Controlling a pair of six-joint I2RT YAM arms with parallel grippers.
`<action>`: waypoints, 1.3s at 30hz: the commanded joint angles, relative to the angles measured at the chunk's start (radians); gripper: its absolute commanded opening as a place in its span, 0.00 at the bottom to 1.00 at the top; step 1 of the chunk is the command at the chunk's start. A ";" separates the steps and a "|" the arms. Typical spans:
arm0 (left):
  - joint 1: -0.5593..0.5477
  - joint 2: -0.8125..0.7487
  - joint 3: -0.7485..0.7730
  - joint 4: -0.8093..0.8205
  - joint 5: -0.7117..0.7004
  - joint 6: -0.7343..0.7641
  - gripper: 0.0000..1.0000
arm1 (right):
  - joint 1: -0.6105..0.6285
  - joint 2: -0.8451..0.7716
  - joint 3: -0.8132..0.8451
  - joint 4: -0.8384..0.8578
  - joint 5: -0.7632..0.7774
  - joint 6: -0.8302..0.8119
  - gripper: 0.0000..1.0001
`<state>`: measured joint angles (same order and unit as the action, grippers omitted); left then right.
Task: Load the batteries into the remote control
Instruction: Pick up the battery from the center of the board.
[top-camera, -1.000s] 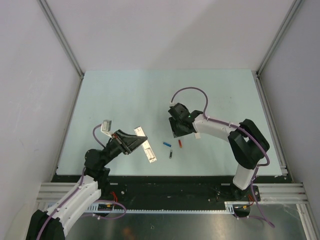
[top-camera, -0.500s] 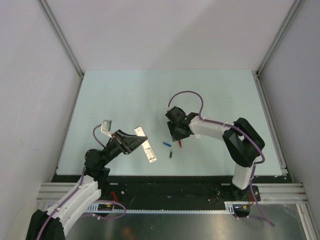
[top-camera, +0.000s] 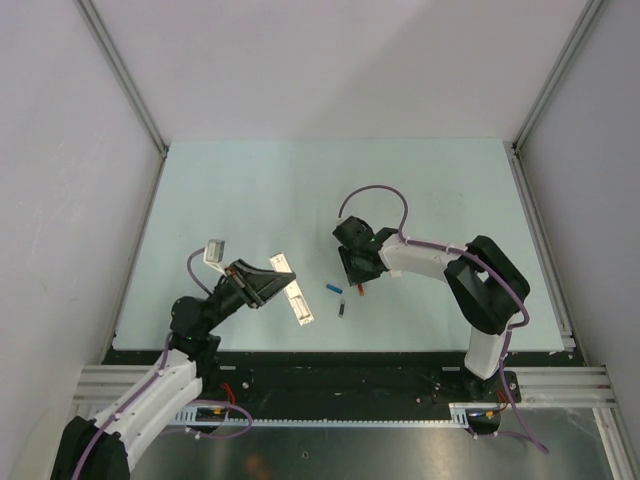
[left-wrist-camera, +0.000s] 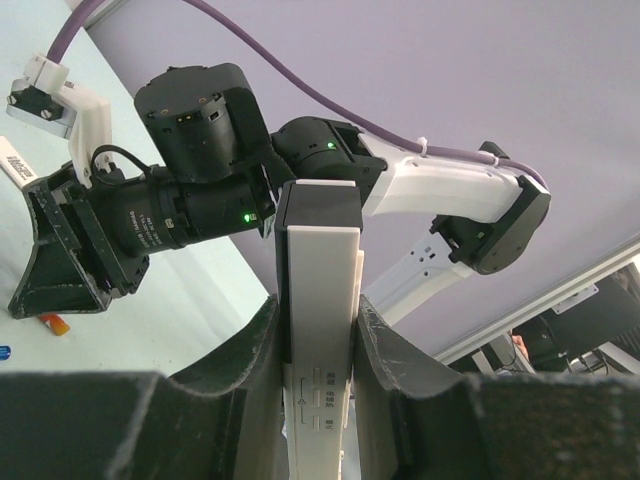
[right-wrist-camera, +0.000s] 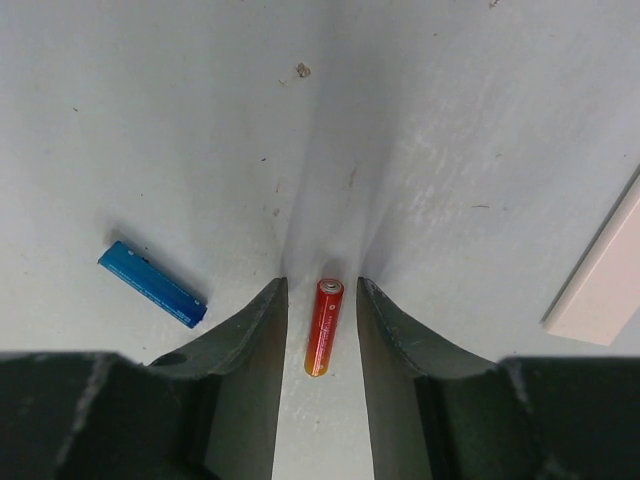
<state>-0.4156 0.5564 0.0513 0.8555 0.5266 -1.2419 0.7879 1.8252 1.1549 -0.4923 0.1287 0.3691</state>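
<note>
My left gripper (top-camera: 281, 281) (left-wrist-camera: 318, 305) is shut on the remote control (top-camera: 301, 306) (left-wrist-camera: 320, 290). It is a slim white bar with a dark end, held crosswise above the table's near left part. On the table to its right lie a blue battery (top-camera: 334, 289) (right-wrist-camera: 152, 284), a red battery (top-camera: 360, 290) (right-wrist-camera: 325, 326) and a black battery (top-camera: 342, 309). My right gripper (top-camera: 357, 282) (right-wrist-camera: 321, 284) is down at the table surface and open. Its fingers stand on either side of the red battery, with a small gap on each side.
A flat white piece (right-wrist-camera: 600, 285) lies on the table at the right edge of the right wrist view. The pale green table (top-camera: 330, 180) is bounded by metal rails and grey walls. A small white camera sits on the left arm's wrist.
The right gripper has come down and slightly left over the red battery, and its fingers have narrowed around it. The left arm and the remote control have not moved.
</note>
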 joint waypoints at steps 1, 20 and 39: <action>0.009 0.013 -0.125 0.025 -0.002 -0.007 0.00 | -0.001 -0.003 -0.021 0.011 -0.006 0.022 0.38; 0.009 0.010 -0.130 0.022 -0.005 -0.008 0.00 | -0.003 -0.024 -0.052 0.023 -0.003 0.033 0.04; -0.040 0.335 0.094 0.019 -0.102 0.002 0.00 | 0.226 -0.762 -0.222 0.234 0.227 0.091 0.00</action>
<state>-0.4240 0.8207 0.0578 0.8448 0.4793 -1.2407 0.9627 1.1412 0.9730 -0.3691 0.2726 0.4107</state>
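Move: The red battery lies between the right hand's open fingers, its middle about 1 cm back from the hand point and 1 cm below. At that table height, the blue battery is some 7 cm left and 1 cm back, the dark battery 5 cm left and 6 back, and the remote's cover roughly 10 cm right and 7 ahead. From the left hand, holding the remote, the red battery is about 10 cm ahead, 17 right and 23 below. Right fingers pinch the red battery and lift it some 19 cm while left lowers the remote about 6. ##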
